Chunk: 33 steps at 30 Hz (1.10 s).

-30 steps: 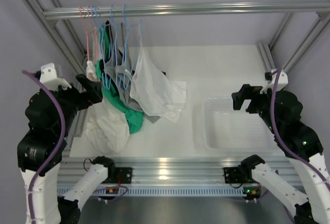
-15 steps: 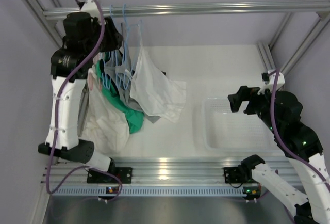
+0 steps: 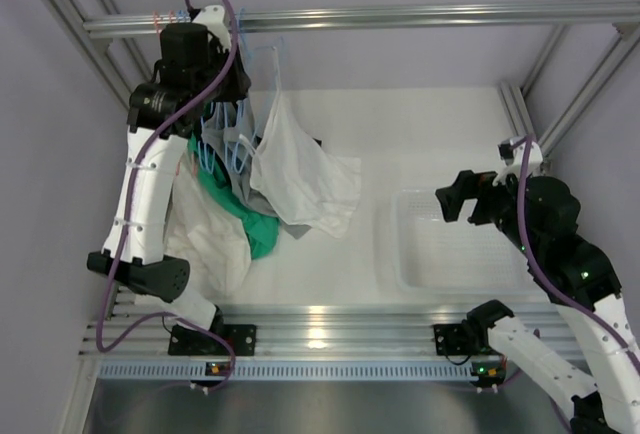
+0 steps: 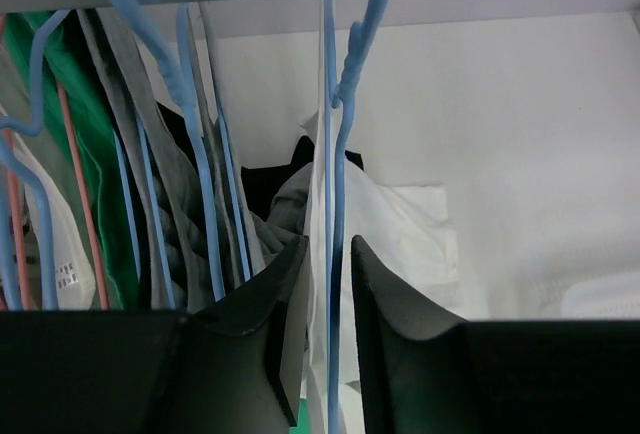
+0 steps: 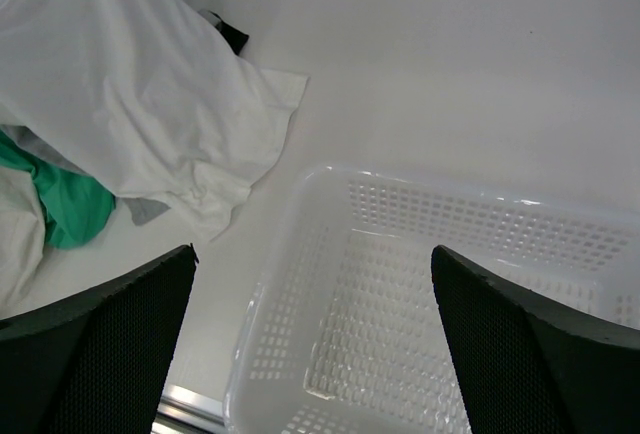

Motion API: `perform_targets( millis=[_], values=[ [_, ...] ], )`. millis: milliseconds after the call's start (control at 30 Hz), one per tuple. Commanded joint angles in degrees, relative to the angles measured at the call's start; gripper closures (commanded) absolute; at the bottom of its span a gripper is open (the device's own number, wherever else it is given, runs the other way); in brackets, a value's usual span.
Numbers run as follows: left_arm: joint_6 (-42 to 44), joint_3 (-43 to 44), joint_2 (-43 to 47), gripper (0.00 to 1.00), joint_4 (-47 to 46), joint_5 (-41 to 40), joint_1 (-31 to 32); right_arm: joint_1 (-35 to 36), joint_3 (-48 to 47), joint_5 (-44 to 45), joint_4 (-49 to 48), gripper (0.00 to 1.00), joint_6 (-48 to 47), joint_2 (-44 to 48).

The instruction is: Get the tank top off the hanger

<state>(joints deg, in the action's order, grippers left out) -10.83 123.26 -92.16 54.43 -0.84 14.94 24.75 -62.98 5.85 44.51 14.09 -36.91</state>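
Note:
A white tank top [image 3: 300, 169] hangs from a blue hanger [image 4: 336, 144] on the overhead rail [image 3: 400, 17], the rightmost of a row; its hem drapes onto the table. It also shows in the left wrist view as white cloth [image 4: 395, 224], and the right wrist view catches the tank top [image 5: 130, 104] too. My left gripper [image 3: 238, 62] is raised up by the rail. Its jaws [image 4: 330, 246] stand narrowly apart, with the hanger's thin blue wire between them and a slit of light on the left. My right gripper [image 3: 452, 199] hangs wide open [image 5: 312, 249] over the basket, holding nothing.
Several other hangers, blue and pink, carry grey and green garments [image 3: 235, 209] left of the tank top. A white garment [image 3: 210, 244] trails down at the lower left. A white perforated basket [image 3: 455, 244] sits on the table at the right. Frame posts stand at both sides.
My left arm swung up from the low left to the rail, and its jaws narrowed around the rightmost blue hanger. The right gripper drifted slightly left, still wide open.

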Motion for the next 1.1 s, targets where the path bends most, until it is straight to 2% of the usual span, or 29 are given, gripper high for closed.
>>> perform_targets(
  millis=[0, 167, 267, 300, 333, 400, 767, 933, 1067],
  values=[
    [1.07, -0.92, 1.89, 0.73, -1.79, -1.09, 0.53, 0.91, 0.05, -1.71, -2.67, 0.01, -0.38, -0.97],
    [1.16, -6.17, 3.47, 0.73, -3.71, 0.58, 0.88, 1.0, 0.4, -1.72, -2.76, 0.01, -0.38, -1.06],
    [0.99, -8.73, 4.36, 0.76, -5.21, 0.31, 1.41, 0.91, 1.02, -1.98, -3.03, 0.01, -0.2, -1.06],
    [0.81, -9.61, 4.44, 0.79, -5.3, -0.38, 1.58, 1.0, 1.37, -2.15, -3.03, 0.01, -0.2, -0.98],
    [0.64, -9.97, 4.62, 0.91, -5.3, -0.74, 1.76, 1.0, 1.46, -2.33, -3.03, 0.01, -0.11, -1.06],
    [0.46, -10.23, 4.71, 1.0, -5.48, -1.53, 1.94, 1.0, 1.72, -2.42, -3.12, 0.01, -0.02, -0.98],
    [-0.42, -4.79, 6.82, 1.0, -7.85, -2.15, 3.08, 1.0, 3.48, -2.86, -4.61, 0.01, 0.33, -1.24],
    [-0.94, -4.7, 7.43, 1.0, -9.43, -0.48, 3.17, 1.0, 3.3, -1.98, -4.79, 0.01, -0.2, -1.85],
    [-2.35, -7.85, 10.06, 1.0, -9.35, 2.75, 3.25, 1.0, 3.48, -2.15, -5.92, 0.01, -0.2, -2.2]
  ],
)
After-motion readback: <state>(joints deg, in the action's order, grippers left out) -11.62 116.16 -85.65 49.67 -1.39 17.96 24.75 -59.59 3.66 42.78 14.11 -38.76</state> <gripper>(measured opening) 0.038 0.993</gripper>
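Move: From the left hand, the blue hanger with the white tank top has its near arm running down between the half-open fingers; the stretch to pinch is about 4 cm below and 1 cm right. The rail is about 8 cm ahead and 7 cm above, straight ahead. The grey garment's hanger hangs some 5 cm to the left, about 3 cm ahead and level in height. From the right hand, that pinch spot is roughly 20 cm ahead, 45 cm left and 6 cm above. Down first, about 4.5 cm along the hanger's near arm, the left hand shuts its half-open fingers and pinches the blue wire below the hook. Then it reverses and rises some 6 cm, easing back about 2 cm towards the robot as the fingers tip up roughly 10 degrees, keeping the pinch. The open right hand sinks about 2.5 cm near the white basket. ##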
